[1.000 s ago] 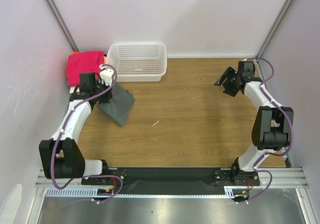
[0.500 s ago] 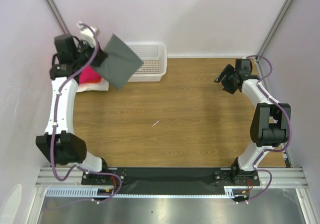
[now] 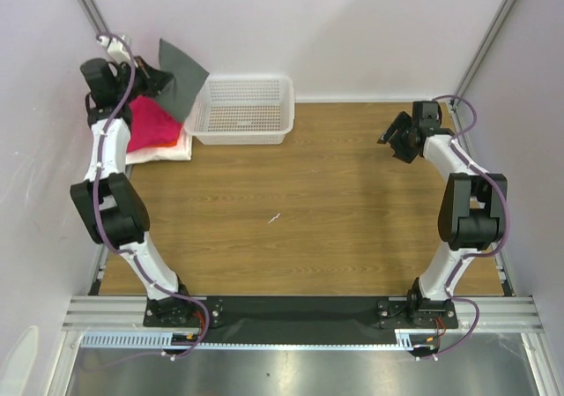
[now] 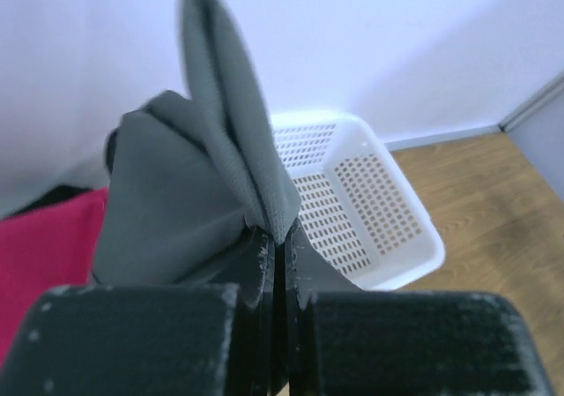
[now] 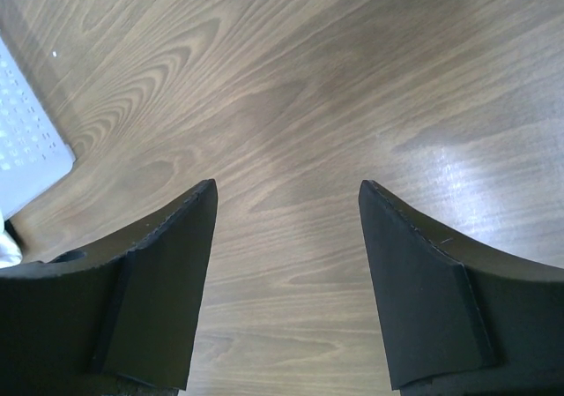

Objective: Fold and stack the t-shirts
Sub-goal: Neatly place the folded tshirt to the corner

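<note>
A folded dark grey t-shirt (image 3: pixel 181 78) hangs high in the air at the far left, pinched at its edge by my left gripper (image 3: pixel 152 83), which is shut on it. The left wrist view shows the grey t-shirt (image 4: pixel 198 193) rising from the closed left gripper (image 4: pixel 280 242). Below it a magenta-pink t-shirt (image 3: pixel 150 124) lies on a white one (image 3: pixel 172 149) in a pile against the left wall. The pink cloth (image 4: pixel 44 246) shows under the grey. My right gripper (image 3: pixel 395 142) hovers open over bare wood at the far right, its fingertips (image 5: pixel 201 204) wide apart around nothing.
A white plastic mesh basket (image 3: pixel 242 130) stands at the back, just right of the pile; its rim (image 4: pixel 414 264) lies under the lifted shirt. Purple-white walls close the left, back and right. The wooden table (image 3: pixel 300 220) spreads between the arms.
My left arm has swung up and back to the left with the grey t-shirt, from a little above the table beside the pile to high above it. The right gripper has barely shifted.
</note>
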You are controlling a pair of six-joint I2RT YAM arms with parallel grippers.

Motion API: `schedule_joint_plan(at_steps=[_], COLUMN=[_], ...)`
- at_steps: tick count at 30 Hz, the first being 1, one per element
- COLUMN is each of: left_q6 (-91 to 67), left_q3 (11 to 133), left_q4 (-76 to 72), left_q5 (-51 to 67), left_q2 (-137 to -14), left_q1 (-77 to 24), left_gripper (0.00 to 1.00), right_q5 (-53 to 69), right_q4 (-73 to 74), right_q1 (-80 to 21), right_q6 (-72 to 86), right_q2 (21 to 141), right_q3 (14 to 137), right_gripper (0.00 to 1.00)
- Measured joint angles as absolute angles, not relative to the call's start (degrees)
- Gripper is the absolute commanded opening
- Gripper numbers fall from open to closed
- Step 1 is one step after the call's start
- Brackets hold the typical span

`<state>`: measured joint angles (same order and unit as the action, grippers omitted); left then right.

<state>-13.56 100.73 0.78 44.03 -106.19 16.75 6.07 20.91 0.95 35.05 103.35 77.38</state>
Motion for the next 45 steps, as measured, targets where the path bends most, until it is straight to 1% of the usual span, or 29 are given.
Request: schedule_joint_plan(at_steps=[2,6,11,20,23,27,28,29,31,32,33,34,36,38,40,42,43,45], left_q6=[-15.6,-21.1,-22.9,-12.4,-8.5,-4.9,-4.4,-3.8,-2.3,-1.6,-1.0,-0.8,0.1,0.3,0.3,0.3,0.2,0.0], left_q3=[97.3,95.4,94.7,100.5,102.7,105.3,105.3,105.3,105.3,105.4,105.6,106.0,107.4,108.3,108.4,107.4,106.6,103.8], left_q4=[-3.6,-10.0,-11.4,-5.0,-1.4,3.1,4.0,4.9,6.4,7.0,7.6,8.2,9.8,10.4,9.9,8.7,8.2,6.7], left_q5=[43.2,40.4,34.7,30.3,26.2,17.8,15.7,13.6,10.6,9.5,8.6,8.0,7.3,7.2,7.0,6.1,5.7,2.2], left_q2=[-107.9,-112.9,-114.6,-116.8,-118.4,-121.8,-122.4,-122.9,-124.0,-124.5,-124.9,-125.2,-125.7,-125.7,-125.3,-124.2,-123.5,-120.9], left_q1=[17.4,20.9,24.9,24.4,24.3,24.3,24.3,24.3,24.3,24.3,24.3,24.2,24.1,23.9,23.4,22.0,21.1,18.2], left_gripper=[0.0,0.0,0.0,0.0,0.01,0.02,0.07,0.13,0.34,0.39,0.48,0.62,0.66,0.74,0.79,0.82,0.85,0.89], right_q5=[5.8,5.3,5.4,5.7,6.1,6.9,6.9,7.0,7.0,7.0,7.0,7.1,7.2,7.1,7.2,7.3,7.4,7.6], right_q4=[21.1,21.6,22.1,22.6,22.9,23.0,23.1,23.4,23.5,23.6,23.7,23.8,23.9,24.0,24.1,24.1,24.1,24.1], right_q1=[1.0,1.0,0.9,0.5,0.4,0.4,0.4,0.4,0.4,0.4,0.4,0.4,0.4,0.1,-0.4,-1.0,-1.3,-1.7], right_q6=[35.0,35.0,35.0,34.9,34.9,34.5,34.5,34.4,34.3,34.3,34.3,34.3,34.3,34.3,34.3,34.3,34.3,34.3], right_q2=[104.5,106.7,109.2,111.4,112.4,113.9,114.0,114.0,114.0,114.0,114.0,114.0,114.0,114.0,114.0,114.0,114.1,114.1], right_q3=[78.4,80.5,84.1,85.4,86.4,88.1,88.3,88.4,88.6,88.7,88.8,88.8,89.0,89.3,89.7,89.9,89.9,89.9], right_gripper=[0.71,0.71,0.71,0.71,0.71,0.71,0.72,0.72,0.71,0.72,0.72,0.72,0.72,0.72,0.72,0.72,0.72,0.72])
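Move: The left hand already holds the folded grey t-shirt by its edge, high up; the pink-topped t-shirt stack in the far-left corner lies about 14 cm to its left, roughly level fore-and-aft and some 27 cm below. The empty white basket stands about 12 cm to its right, a couple of centimetres farther out and some 28 cm below. From the idle right hand, the stack is about 74 cm left, 6 cm ahead and some 6 cm lower. Left arm swings about 20 cm left and down over the stack, turning counter-clockwise, releases the t-shirt, backs right. ##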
